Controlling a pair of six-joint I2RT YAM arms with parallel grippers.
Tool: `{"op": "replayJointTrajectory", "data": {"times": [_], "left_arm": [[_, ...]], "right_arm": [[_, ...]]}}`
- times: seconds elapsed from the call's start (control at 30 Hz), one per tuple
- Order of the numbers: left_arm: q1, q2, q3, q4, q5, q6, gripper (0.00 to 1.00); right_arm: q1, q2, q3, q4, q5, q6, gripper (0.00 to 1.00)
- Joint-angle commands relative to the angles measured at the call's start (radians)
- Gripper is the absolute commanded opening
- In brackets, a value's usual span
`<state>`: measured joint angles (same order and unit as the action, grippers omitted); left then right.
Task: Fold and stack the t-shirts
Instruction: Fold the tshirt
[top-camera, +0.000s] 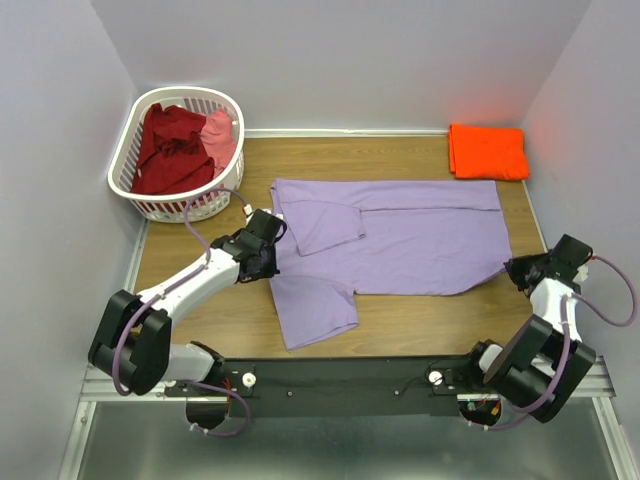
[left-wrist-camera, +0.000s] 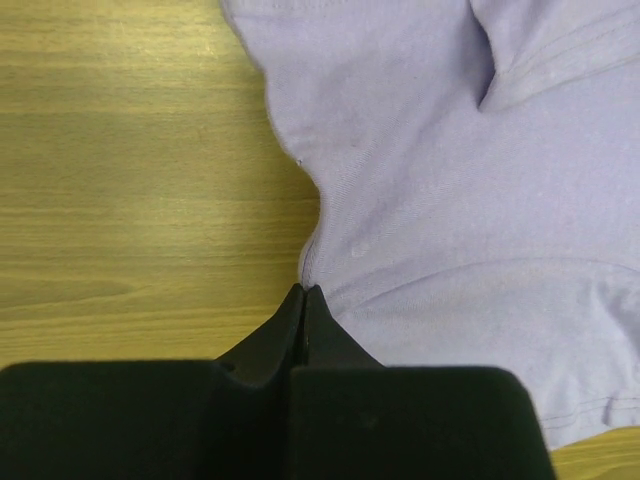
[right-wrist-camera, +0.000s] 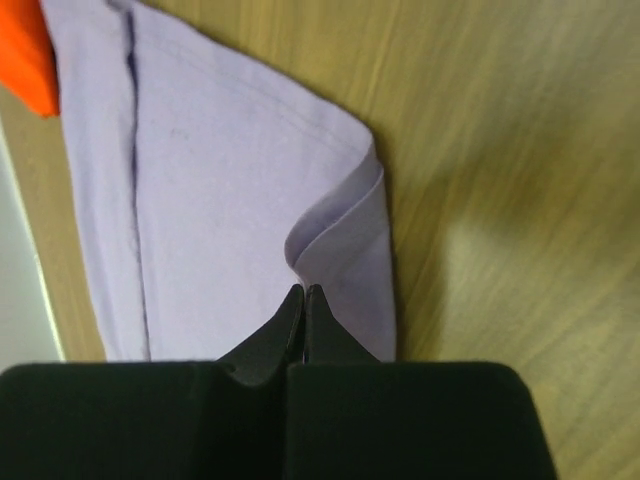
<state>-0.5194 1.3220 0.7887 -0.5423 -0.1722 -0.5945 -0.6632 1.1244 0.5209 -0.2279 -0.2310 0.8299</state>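
A large lavender t-shirt (top-camera: 420, 240) lies spread across the wooden table, one sleeve folded in over its chest. My left gripper (top-camera: 272, 255) sits at the shirt's left edge by the near shoulder. In the left wrist view this gripper (left-wrist-camera: 303, 290) is shut, with the lavender cloth (left-wrist-camera: 450, 200) gathered at its tips. My right gripper (top-camera: 512, 268) is at the shirt's near right hem corner. Its wrist view shows it (right-wrist-camera: 304, 290) shut on a raised fold of the lavender cloth (right-wrist-camera: 220, 180). A folded orange t-shirt (top-camera: 487, 151) lies at the back right.
A white slotted laundry basket (top-camera: 175, 207) stands at the back left, holding a dark red shirt (top-camera: 170, 150) and a pink one (top-camera: 218, 135). Walls close in the table on the left, back and right. The orange t-shirt's corner (right-wrist-camera: 25, 50) shows beyond the lavender hem.
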Motion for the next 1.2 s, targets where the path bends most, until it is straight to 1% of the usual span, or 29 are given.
{"op": "replayJointTrajectory", "data": {"times": [0.0,0.1,0.17,0.23,0.3,0.43,0.6,0.77,0.87,0.93,1.03,1.17], "left_arm": [[-0.002,-0.026,0.030,-0.028,-0.058,0.009,0.00],[-0.002,-0.041,0.018,-0.022,-0.053,0.004,0.00],[0.001,-0.052,0.001,-0.012,-0.044,0.002,0.00],[0.010,-0.059,-0.015,-0.004,-0.029,0.002,0.00],[0.028,-0.069,-0.028,0.005,-0.015,0.013,0.00],[0.074,-0.089,-0.040,0.028,0.036,0.039,0.00],[0.093,-0.092,-0.020,0.025,0.054,0.059,0.00],[0.120,-0.055,0.020,0.022,0.095,0.090,0.00],[0.163,-0.023,0.049,0.021,0.111,0.113,0.00],[0.180,0.008,0.066,0.015,0.114,0.125,0.00],[0.199,0.043,0.107,0.013,0.123,0.139,0.00],[0.220,0.100,0.168,0.013,0.126,0.162,0.00]], "right_arm": [[-0.010,0.018,0.067,-0.241,0.173,-0.006,0.01],[-0.010,0.038,0.100,-0.323,0.225,-0.005,0.01],[-0.010,0.044,0.111,-0.356,0.304,-0.011,0.01],[-0.010,0.049,0.131,-0.392,0.352,-0.032,0.01],[-0.010,0.051,0.146,-0.407,0.367,-0.038,0.01],[-0.010,0.077,0.180,-0.409,0.361,-0.072,0.01],[-0.009,0.143,0.260,-0.406,0.309,-0.144,0.01],[0.037,0.241,0.364,-0.392,0.275,-0.218,0.01],[0.100,0.306,0.439,-0.392,0.311,-0.277,0.01],[0.147,0.334,0.471,-0.393,0.329,-0.290,0.01],[0.177,0.389,0.530,-0.392,0.349,-0.295,0.01],[0.186,0.451,0.590,-0.392,0.377,-0.313,0.01]]}}
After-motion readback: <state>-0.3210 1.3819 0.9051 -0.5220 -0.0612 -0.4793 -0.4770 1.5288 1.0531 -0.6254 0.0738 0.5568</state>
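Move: Both hands hold the t-shirt's near part, some 4 cm above the table. From the left hand the shirt's far left corner lies about 18 cm ahead, neither left nor right, the folded-in flap about 10 cm ahead and 10 cm right, and the near flap roughly 6 cm back and 8 cm right. From the right hand the far right corner is about 17 cm ahead and 2 cm left, and the orange folded shirt 23 cm ahead and 4 cm left. With its shut fingers still pinching the cloth, the right hand first dips back about 6 cm towards the robot while its fingers tip over some 25 degrees to point down, then swings forward about 10 cm, rising and ending slightly out to the right, towards the far edge. The left hand, also keeping its pinch, lifts a little and shifts left about 2 cm, then goes forward some 5 cm as it climbs further, the two drawing the near part of the shirt forward between them. ##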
